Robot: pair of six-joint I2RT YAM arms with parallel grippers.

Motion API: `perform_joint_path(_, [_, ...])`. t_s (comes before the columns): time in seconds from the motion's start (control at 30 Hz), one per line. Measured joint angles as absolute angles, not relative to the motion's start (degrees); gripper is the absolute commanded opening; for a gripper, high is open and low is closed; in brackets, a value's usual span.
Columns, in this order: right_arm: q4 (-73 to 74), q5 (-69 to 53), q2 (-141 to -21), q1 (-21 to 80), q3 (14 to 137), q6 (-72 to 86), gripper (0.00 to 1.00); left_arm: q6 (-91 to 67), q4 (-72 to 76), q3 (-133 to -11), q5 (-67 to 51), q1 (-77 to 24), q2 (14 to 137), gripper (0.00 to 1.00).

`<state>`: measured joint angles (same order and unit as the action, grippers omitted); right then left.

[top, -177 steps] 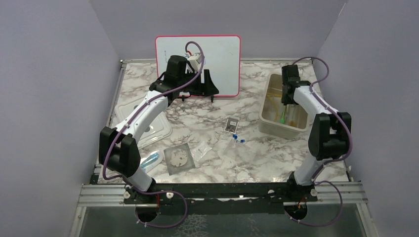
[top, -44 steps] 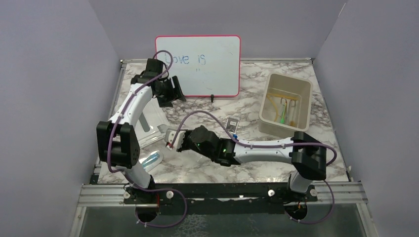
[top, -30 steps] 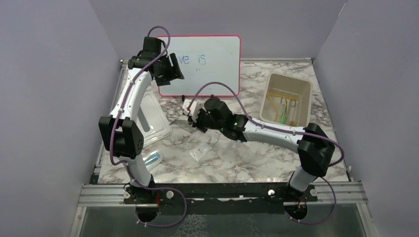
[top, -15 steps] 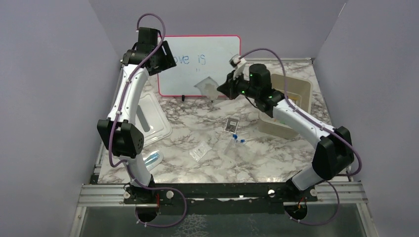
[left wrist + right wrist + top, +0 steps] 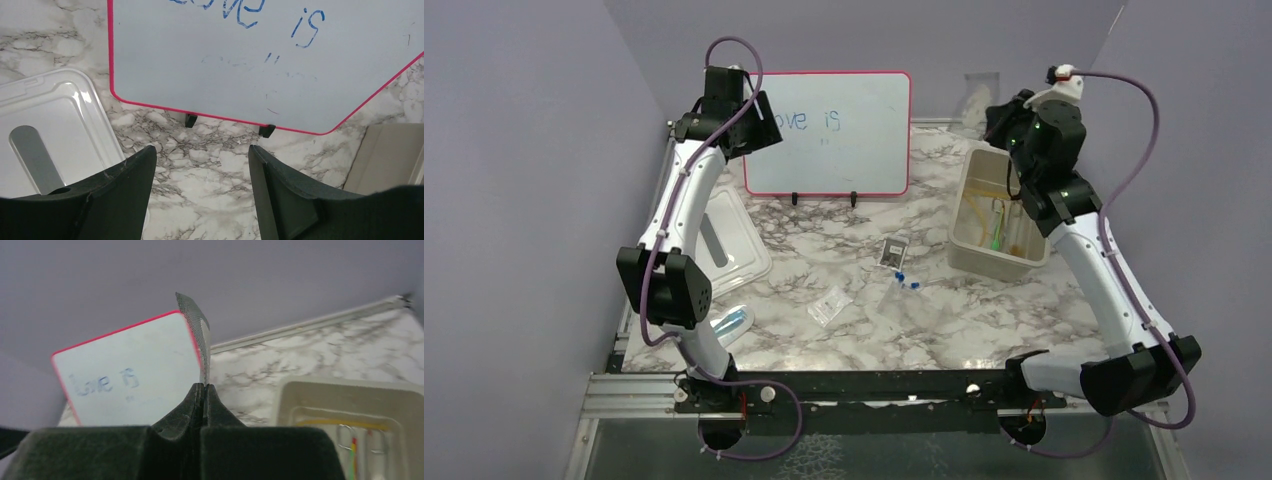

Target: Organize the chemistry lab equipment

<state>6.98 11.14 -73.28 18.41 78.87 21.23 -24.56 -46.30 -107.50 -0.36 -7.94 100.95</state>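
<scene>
My right gripper (image 5: 998, 114) is raised above the far end of the beige bin (image 5: 967, 196) and shut on the grey gauze mat (image 5: 980, 96). In the right wrist view the mat (image 5: 199, 329) stands edge-on out of the closed right gripper (image 5: 204, 386). Amber tubing (image 5: 982, 208) and a green-tipped piece (image 5: 995, 238) lie inside the bin. On the marble lie a small dark packet (image 5: 891, 252), tiny blue-capped pieces (image 5: 903, 279) and a clear packet (image 5: 829, 305). My left gripper (image 5: 764, 124) hangs open and empty at the whiteboard's left edge; the left wrist view shows the left gripper (image 5: 202, 156) over bare marble.
The red-framed whiteboard (image 5: 844, 135) stands at the back centre, reading "love is". The bin's white lid (image 5: 736, 243) lies on the left. A bluish clear item (image 5: 732, 322) rests near the left arm's base. Purple walls close in on three sides.
My right arm has swung right and upward with the gauze mat, from in front of the whiteboard to above the bin's far end. The left arm has moved to the whiteboard's left edge.
</scene>
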Motion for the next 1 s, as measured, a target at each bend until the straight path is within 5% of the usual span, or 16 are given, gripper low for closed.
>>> perform_joint_path(0.43, [19.44,23.42,-68.20,8.08,70.81,22.37,0.01,-24.12,-40.80,-99.15,-7.11,-8.01,96.75,0.70])
perform_joint_path(1.0, [21.93,33.34,-82.85,8.03,67.59,1.02,0.01,-24.21,-39.90,-94.78,-9.69,-8.75,95.79,0.70])
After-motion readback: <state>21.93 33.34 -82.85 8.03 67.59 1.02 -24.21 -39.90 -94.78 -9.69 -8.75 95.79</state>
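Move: The right gripper already holds the wire gauze high up. The grey bin is about 9 cm to its right, roughly 2 cm nearer the base and some 34 cm below. The dark packet lies about 14 cm to that hand's left, 6 cm nearer and 40 cm down; the whiteboard's middle is some 28 cm left, 12 cm farther out and 30 cm lower. From the left gripper the bin is about 49 cm right, 7 cm nearer and 21 cm lower. Keep the right fingers shut on the wire gauze and swing it right, then mostly down over the grey bin, about 16 cm across and 20 cm down. On the way, tip the fingers some 35 degrees downward, turn them clockwise and roll the hand's left side down. Meanwhile ease the open, empty left gripper back, right and down, about 3 cm each. ##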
